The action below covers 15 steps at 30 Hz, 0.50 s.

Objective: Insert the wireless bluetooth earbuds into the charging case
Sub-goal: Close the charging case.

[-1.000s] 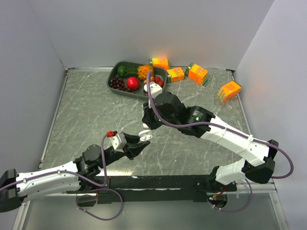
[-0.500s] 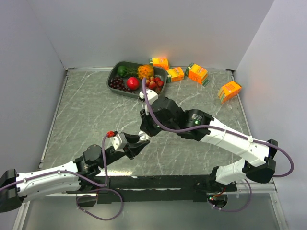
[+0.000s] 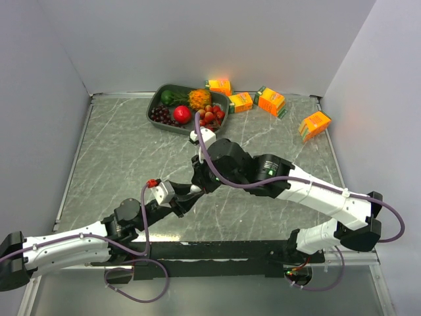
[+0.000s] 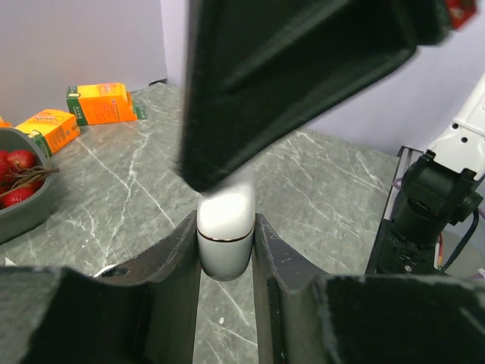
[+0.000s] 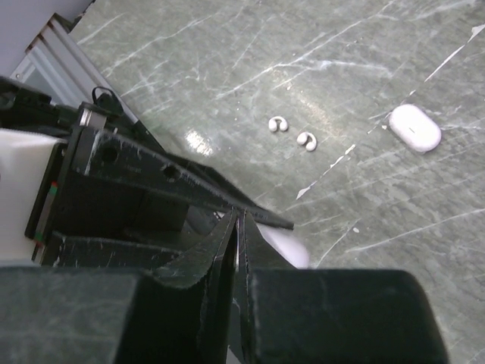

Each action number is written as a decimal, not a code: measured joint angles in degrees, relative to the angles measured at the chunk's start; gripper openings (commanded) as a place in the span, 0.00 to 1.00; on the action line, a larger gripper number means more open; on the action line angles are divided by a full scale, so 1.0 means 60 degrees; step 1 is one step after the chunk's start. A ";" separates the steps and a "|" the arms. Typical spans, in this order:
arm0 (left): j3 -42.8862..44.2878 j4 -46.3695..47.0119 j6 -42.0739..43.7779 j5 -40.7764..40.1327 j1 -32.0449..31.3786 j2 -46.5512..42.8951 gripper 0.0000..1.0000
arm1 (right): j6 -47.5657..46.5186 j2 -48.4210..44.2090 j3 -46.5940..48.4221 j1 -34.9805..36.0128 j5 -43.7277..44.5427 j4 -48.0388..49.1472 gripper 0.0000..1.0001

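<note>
A white charging case with a thin gold seam stands upright between the fingers of my left gripper, which is shut on it well above the table. In the top view the case shows as a small white spot at the left gripper. My right gripper hangs right over the case's top, touching it and hiding it. The right gripper has its jaws pressed together. Two bean-like earbuds lie loose on the table beyond.
A second white case lies shut on the table near the earbuds. A grey tray of fruit sits at the back. Several orange boxes lie along the back and right. Walls close in three sides.
My right gripper has moved back toward me, onto the case held by the left gripper. The left arm has hardly moved.
</note>
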 measured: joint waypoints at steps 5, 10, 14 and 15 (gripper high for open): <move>0.0040 0.0004 0.0007 -0.0106 -0.0007 0.0000 0.01 | 0.0171 -0.0240 -0.0153 0.0084 0.0098 -0.0062 0.22; 0.0142 -0.0004 -0.0058 -0.0401 -0.0007 0.0135 0.01 | 0.0441 -0.0984 -0.0586 0.0058 0.0852 0.0011 0.39; 0.0583 -0.0233 -0.0914 -0.0623 0.0302 0.0954 0.02 | 0.0820 -0.2463 -0.1494 -0.0408 0.1756 0.0288 0.46; 0.0831 -0.0433 -0.1286 -0.0561 0.0557 0.1293 0.01 | 0.0954 -0.2834 -0.1749 -0.0608 0.1942 0.0379 0.48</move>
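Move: The charging case, already shut, sits in the left fingertips, about 1 cm ahead, 1 cm right and 1 cm above that hand's point; the right fingertips are over its lid, the case's middle some 2 cm straight below them. A white pill-shaped case lies on the table about 15 cm ahead of the right hand, 1 cm to its right and 22 cm below; two C-shaped clips lie about 6 cm ahead, 7 cm left, equally low. The right hand comes free of the shut lid and, after barely shifting at first, swings off to the right by about 8 cm, rising some 3 cm and drifting a little forward, turning clockwise and spreading its nearly shut fingers to a bit under half open. The left hand keeps its pinch on the charging case and, late on, starts carrying it forward about 3 cm towards the white pill-shaped case, dipping slightly and tipping about 10 degrees. ##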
